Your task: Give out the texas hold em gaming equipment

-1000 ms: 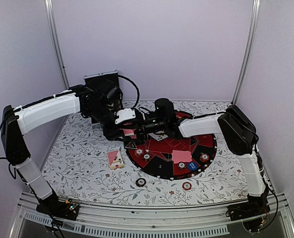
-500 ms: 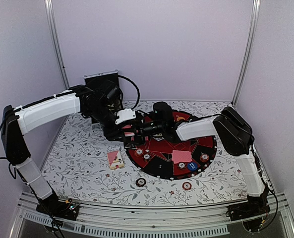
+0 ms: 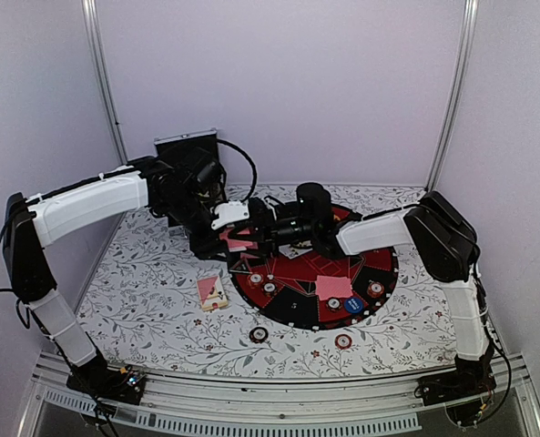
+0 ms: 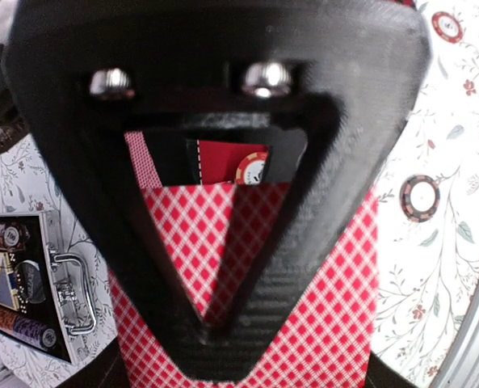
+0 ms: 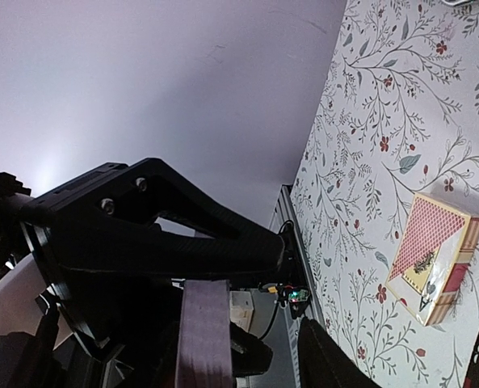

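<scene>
A stack of pink-backed playing cards (image 4: 320, 323) hangs above the left edge of the round red and black mat (image 3: 379, 264), and my left gripper (image 4: 215, 339) is shut on it. In the top view the cards (image 3: 238, 240) sit between both grippers. My right gripper (image 3: 253, 238) faces them from the right. In the right wrist view the cards (image 5: 203, 331) stand edge-on between my right gripper's (image 5: 247, 360) jaws, with a gap to the right finger (image 5: 328, 364), so it is open. The pink card box (image 3: 211, 291) lies on the table left of the mat.
On the mat lie a pink card (image 3: 333, 287), a blue button (image 3: 353, 305) and striped chips (image 3: 376, 289). Two chips (image 3: 259, 334) (image 3: 343, 341) lie on the flowered cloth near the front. The black case (image 3: 188, 155) stands at the back left.
My right gripper's jaws have narrowed around the cards, and its wrist shifted slightly left, then further back right. The left arm has held still with the cards.
</scene>
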Controlling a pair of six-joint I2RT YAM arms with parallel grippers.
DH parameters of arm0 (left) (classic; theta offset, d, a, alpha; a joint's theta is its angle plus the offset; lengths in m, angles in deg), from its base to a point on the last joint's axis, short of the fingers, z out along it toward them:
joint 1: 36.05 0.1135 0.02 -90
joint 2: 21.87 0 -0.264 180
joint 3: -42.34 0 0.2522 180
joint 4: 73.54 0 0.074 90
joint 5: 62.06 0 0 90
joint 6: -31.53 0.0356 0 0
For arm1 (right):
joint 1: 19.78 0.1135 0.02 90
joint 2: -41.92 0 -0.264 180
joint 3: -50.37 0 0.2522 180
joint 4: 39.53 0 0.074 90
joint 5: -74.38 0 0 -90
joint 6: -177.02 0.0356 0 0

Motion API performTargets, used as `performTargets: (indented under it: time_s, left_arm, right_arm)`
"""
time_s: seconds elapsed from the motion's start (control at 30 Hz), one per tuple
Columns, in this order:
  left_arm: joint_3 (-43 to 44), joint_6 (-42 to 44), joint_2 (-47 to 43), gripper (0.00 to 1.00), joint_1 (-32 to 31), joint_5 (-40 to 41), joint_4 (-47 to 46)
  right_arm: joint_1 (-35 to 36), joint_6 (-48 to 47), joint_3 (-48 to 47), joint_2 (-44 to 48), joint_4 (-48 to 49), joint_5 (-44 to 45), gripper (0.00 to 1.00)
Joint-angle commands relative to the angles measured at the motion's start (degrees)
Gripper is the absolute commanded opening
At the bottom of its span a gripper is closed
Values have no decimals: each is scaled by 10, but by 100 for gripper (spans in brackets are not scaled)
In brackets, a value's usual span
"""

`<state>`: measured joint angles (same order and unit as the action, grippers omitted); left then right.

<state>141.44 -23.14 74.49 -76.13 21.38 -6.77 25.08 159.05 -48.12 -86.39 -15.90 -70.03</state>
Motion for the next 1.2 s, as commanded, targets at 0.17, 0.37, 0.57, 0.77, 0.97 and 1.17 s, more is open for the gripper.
performTargets:
  time_s: [0.17,0.37,0.57,0.77,0.97,1.17]
  left_arm:
    - [-5,3,-22,0,5,9,-12]
    - [-17,6,-24,0,5,20,-16]
    - [-23,8,-21,0,5,26,-19]
    - [-26,8,-20,0,6,31,-21]
    - [-31,8,-20,0,6,34,-20]
    - [-29,7,-21,0,7,30,-19]
  right_arm:
    - [-23,-26,28,26,-60,1,34]
    - [-28,-40,34,47,-83,5,23]
    - [-30,-49,36,61,-96,4,12]
    - [-30,-50,37,70,-99,2,7]
    - [-39,-58,46,79,-111,0,3]
    - [-47,-68,55,89,-125,-3,24]
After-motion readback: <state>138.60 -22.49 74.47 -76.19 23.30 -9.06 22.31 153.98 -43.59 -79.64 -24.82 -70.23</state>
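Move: The deck is in my left hand's fingers. Its middle lies about 4 cm to the left of my right hand, at the same height and neither ahead nor back. From my right hand, the card box on the table is roughly 10 cm left and 5 cm back. The two stacked chips on the mat are about 3 cm back and 3 cm right, and the face-up cards about 8 cm ahead and 11 cm right, all some 17 cm lower. I shut my right fingers from about half open, pinching the deck's top card at its right side while easing to the right. Once they are nearly shut I draw the card on rightwards, about 3 cm of hand travel in all. My left hand keeps its grip on the deck and sinks about 1.5 cm. ##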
